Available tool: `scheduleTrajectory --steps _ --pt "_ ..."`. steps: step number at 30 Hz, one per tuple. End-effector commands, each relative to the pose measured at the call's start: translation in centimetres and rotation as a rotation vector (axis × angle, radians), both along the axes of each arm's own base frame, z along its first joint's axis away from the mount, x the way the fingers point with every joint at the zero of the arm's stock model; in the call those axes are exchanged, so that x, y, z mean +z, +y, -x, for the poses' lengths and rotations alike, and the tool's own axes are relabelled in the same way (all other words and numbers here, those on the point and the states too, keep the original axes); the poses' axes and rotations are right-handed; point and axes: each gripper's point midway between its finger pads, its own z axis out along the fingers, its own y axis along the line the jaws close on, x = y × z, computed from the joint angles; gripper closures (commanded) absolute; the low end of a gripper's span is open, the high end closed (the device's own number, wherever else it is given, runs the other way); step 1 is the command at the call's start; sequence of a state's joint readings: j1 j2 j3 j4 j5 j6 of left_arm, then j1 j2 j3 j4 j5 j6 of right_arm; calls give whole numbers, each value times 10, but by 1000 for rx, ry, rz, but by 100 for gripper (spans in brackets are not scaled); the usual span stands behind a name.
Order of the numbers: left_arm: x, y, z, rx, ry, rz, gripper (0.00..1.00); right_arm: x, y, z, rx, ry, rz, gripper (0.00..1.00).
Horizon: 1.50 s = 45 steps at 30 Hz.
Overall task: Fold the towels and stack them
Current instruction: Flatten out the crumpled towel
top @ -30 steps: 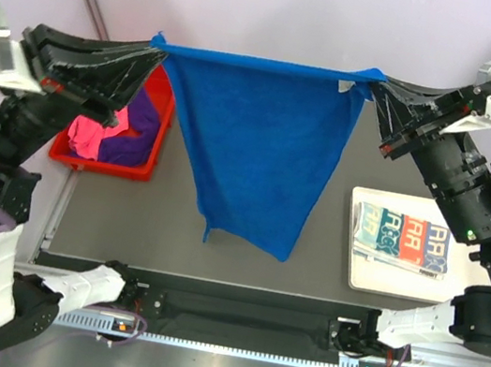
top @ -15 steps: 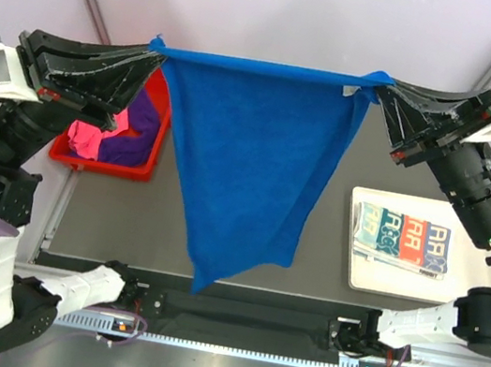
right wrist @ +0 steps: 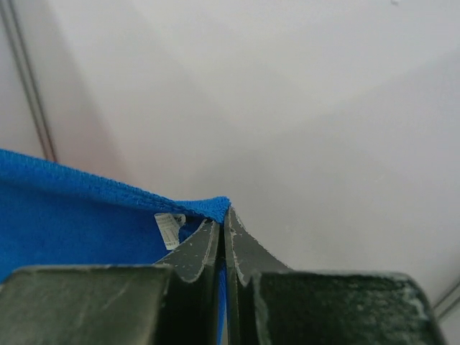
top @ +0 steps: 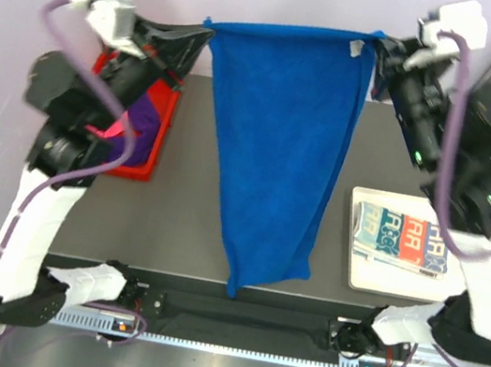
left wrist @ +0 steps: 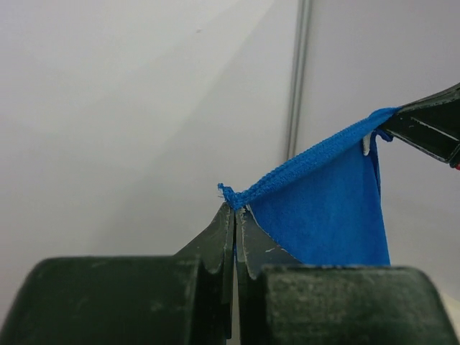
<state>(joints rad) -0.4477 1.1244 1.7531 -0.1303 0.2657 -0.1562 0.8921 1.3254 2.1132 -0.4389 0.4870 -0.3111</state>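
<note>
A royal blue towel (top: 281,142) hangs stretched in the air between both grippers, its lower tip reaching the table's near edge. My left gripper (top: 208,27) is shut on its left top corner (left wrist: 231,198). My right gripper (top: 381,42) is shut on the right top corner (right wrist: 215,207), beside a small white label (right wrist: 169,228). A folded cream towel with teal and orange lettering (top: 402,238) lies on the white tray (top: 372,277) at the right. Pink (top: 114,130) and purple (top: 146,118) towels sit in the red bin (top: 157,135) at the left.
The dark table mat (top: 162,226) lies under the hanging towel. Both arms are raised high toward the back wall. A black rail (top: 241,316) runs along the near edge between the arm bases.
Both arms have lowered slightly and swung toward the back, drawing closer together. The blue towel hangs narrower and longer, its tip now at the near edge.
</note>
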Motion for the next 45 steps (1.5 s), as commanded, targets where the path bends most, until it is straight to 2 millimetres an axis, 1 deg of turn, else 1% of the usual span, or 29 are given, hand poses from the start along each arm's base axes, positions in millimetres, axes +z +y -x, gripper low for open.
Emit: scheduleTrajectory --steps 1,2,3,4,6,7,8,9,10,12,13,14,15,17,18,19,21,22,25,30,33,34,36,37,39,40,42,43,45 --pt "-4 7 -41 131 -17 21 100 -14 30 -36 140 65 -34 100" --pt "-6 6 -48 141 -14 18 100 -9 22 -45 126 58 -46 100" --pt "-12 5 -57 155 -1 12 100 -7 24 -49 134 56 -52 100" --pt "-12 6 -60 163 -1 12 100 -8 26 -54 131 57 -52 100" --pt "-9 7 -55 155 -10 14 100 4 19 -49 131 35 -66 100" --pt "-7 7 -52 144 -15 18 100 10 16 -40 148 21 -73 100" --pt "-4 5 -46 122 -25 14 100 11 15 -34 164 21 -72 100" --pt "1 7 -36 111 -38 16 100 13 13 -27 178 18 -73 100" --pt "2 7 -30 96 -39 13 100 19 7 -13 199 7 -87 100" --pt "7 8 -11 59 -57 5 100 13 6 -4 227 17 -84 100" --pt "8 8 -3 41 -65 4 100 23 -3 17 262 -12 -108 100" --pt "9 7 4 22 -74 0 100 15 -1 21 283 -1 -103 100" --pt "14 9 19 -4 -92 1 100 23 -10 39 308 -26 -122 100" --pt "19 11 34 -31 -108 3 100 23 -12 56 357 -34 -121 100" --pt "23 14 47 -44 -125 7 100 25 -14 65 376 -36 -130 100" --pt "23 15 53 -55 -126 8 100 30 -20 82 409 -62 -136 100" --pt "28 20 68 -67 -143 15 100 34 -25 96 434 -78 -142 100" --pt "28 21 73 -72 -144 20 100 36 -27 109 471 -78 -162 100" --pt "32 25 86 -83 -158 27 100 40 -31 128 524 -93 -172 100" --pt "43 31 102 -92 -186 47 100 43 -31 145 586 -100 -185 100" --pt "47 32 101 -93 -182 62 100 43 -31 143 579 -97 -186 100" --pt "47 31 98 -89 -177 65 100 42 -30 136 563 -86 -187 100" --pt "46 30 84 -64 -153 72 100 38 -26 126 542 -74 -176 100" --pt "45 30 78 -54 -145 76 100 34 -23 115 517 -54 -175 100" --pt "40 29 56 -13 -106 86 100 31 -18 101 487 -45 -157 100" --pt "39 28 51 -3 -105 88 100 26 -12 82 450 -23 -151 100" --pt "35 25 33 25 -79 91 100 24 -8 64 403 -12 -138 100" --pt "33 25 24 40 -71 90 100 16 -1 42 358 7 -107 100" --pt "25 22 0 86 -43 79 100 11 3 23 329 22 -91 100"
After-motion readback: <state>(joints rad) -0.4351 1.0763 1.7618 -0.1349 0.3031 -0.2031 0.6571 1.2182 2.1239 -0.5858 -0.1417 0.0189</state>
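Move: The blue towel hangs by its two upper corners, one already pinched in each hand, over open tabletop. Its middle is about 9 cm back, 10 cm right and 21 cm below the left hand, and some 10 cm back, 10 cm left and 21 cm below the right. The red bin stands about 17 cm ahead, 26 cm left and 57 cm below the left hand; the folded towels lie roughly 3 cm back, 21 cm right and 60 cm below the right hand. The blue towel is shaken in the air: both hands, keeping their pinches, fling its corners forward and down about 8 cm, then whip them back and up some 17 cm on the left and 20 cm on the right, pause, and start forward again. The left wrist tips down, then back up; the right swings about 35 degrees counter-clockwise. ##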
